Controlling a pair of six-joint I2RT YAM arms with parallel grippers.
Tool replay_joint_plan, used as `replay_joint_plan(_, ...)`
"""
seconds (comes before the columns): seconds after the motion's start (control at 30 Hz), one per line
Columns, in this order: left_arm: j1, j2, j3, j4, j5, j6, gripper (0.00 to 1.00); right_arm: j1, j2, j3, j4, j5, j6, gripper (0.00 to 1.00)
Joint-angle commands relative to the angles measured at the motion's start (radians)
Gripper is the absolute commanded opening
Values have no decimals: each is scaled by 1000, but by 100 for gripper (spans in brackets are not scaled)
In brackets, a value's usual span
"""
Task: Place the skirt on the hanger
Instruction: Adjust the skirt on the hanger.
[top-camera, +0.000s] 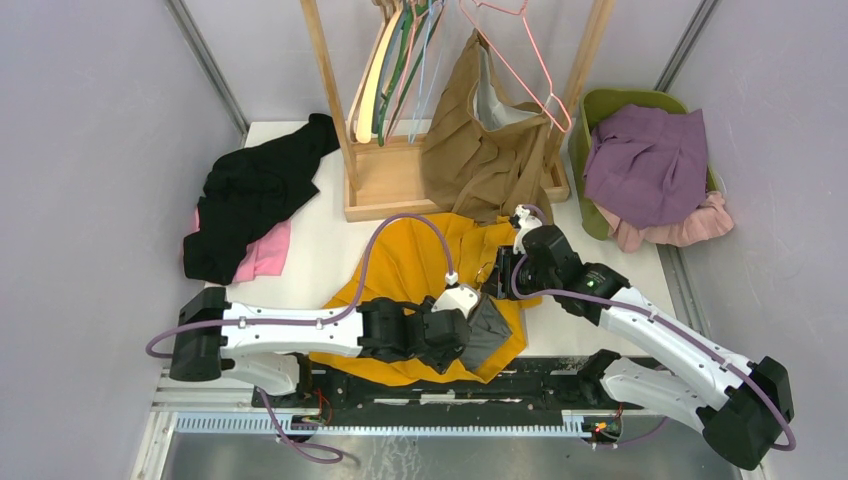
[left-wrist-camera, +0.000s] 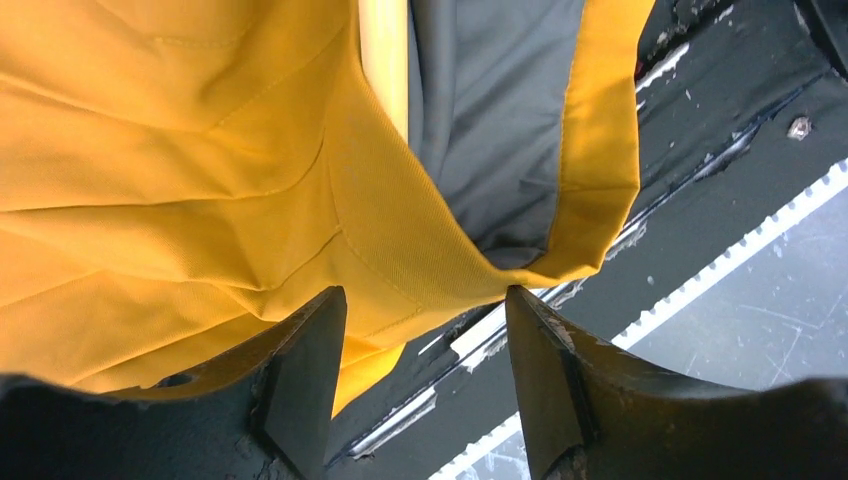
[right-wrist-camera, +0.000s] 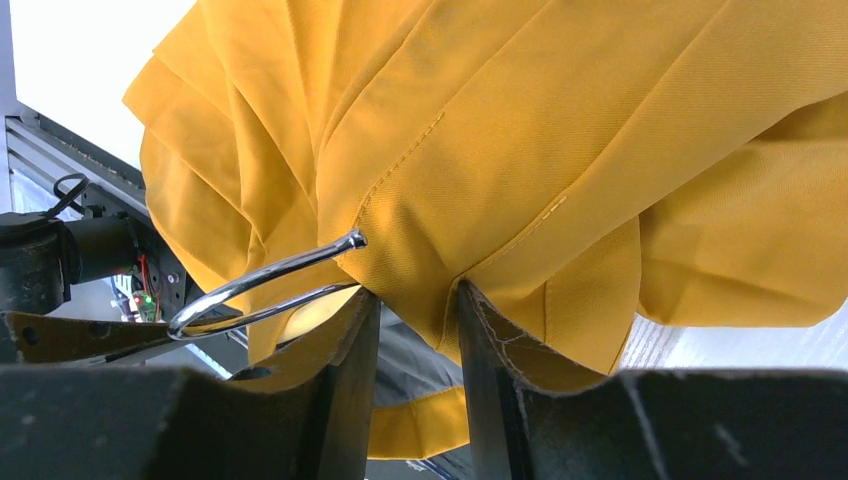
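The yellow skirt (top-camera: 420, 260) with grey lining lies crumpled on the white table between both arms. My left gripper (top-camera: 470, 335) is open at its near right corner. In the left wrist view the waistband (left-wrist-camera: 400, 250) hangs just ahead of the spread fingertips of my left gripper (left-wrist-camera: 425, 300). A pale strip (left-wrist-camera: 383, 60), maybe a hanger arm, runs inside the skirt. My right gripper (top-camera: 503, 272) is at the skirt's right edge. In the right wrist view it (right-wrist-camera: 418, 295) is nearly shut on a fold of skirt (right-wrist-camera: 520, 130). A chrome hanger hook (right-wrist-camera: 260, 280) pokes out beside its left finger.
A wooden rack (top-camera: 385, 190) with several hangers (top-camera: 390, 70) stands at the back. A brown garment (top-camera: 480, 140) hangs on a pink wire hanger. A green basket (top-camera: 585, 130) with purple clothes is at right. Black and pink clothes (top-camera: 250, 200) lie at left. A metal rail (top-camera: 400, 400) runs along the near edge.
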Motion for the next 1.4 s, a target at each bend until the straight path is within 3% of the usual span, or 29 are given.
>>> replay_joint_plan(0.0, -13, 37, 72, -12, -122, 27, 67, 7, 0, 38, 49, -16, 5, 39)
replay_joint_plan(0.13, -13, 55, 57, 24, -142, 36, 66, 8, -1, 37, 52, -19, 4, 39)
replay_joint_plan(0.27, -13, 52, 47, 51, -158, 39, 57, 7, -9, 32, 51, -19, 4, 38)
replay_joint_plan(0.6, -13, 33, 93, 34, -190, 33, 4, 8, -10, 28, 59, -22, 5, 37)
replay_joint_plan(1.13, -10, 35, 246, 42, -287, 57, 3, 8, -18, 25, 69, -33, 13, 36)
replay_joint_plan(1.37, 40, 57, 214, 168, -284, 84, 3, 8, -38, 20, 65, -38, 28, 37)
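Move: The left hand hangs open almost over the near-left edge of the yellow skirt's waistband; the spot it will pinch lies about 2 cm ahead, 1 cm right and 1 cm below. The wooden hanger's arm runs some 8 cm ahead and 3 cm right, and the grey lining's opening is about 3 cm ahead, 6 cm right and 4 cm lower. From the right hand, the waistband spot lies roughly 9 cm back, 4 cm left and 5 cm below. Forward by a couple of centimetres, the left hand eases over the waistband edge and shuts its fingers on it beside the hanger's covered end. It then lifts the pinched edge about 6 cm while carrying it some 2 cm farther forward and 3 cm right, towards the right hand, the fingers tipping outward by about 15 degrees. The right hand keeps its grip on the skirt and hanger near the hook, almost still. ##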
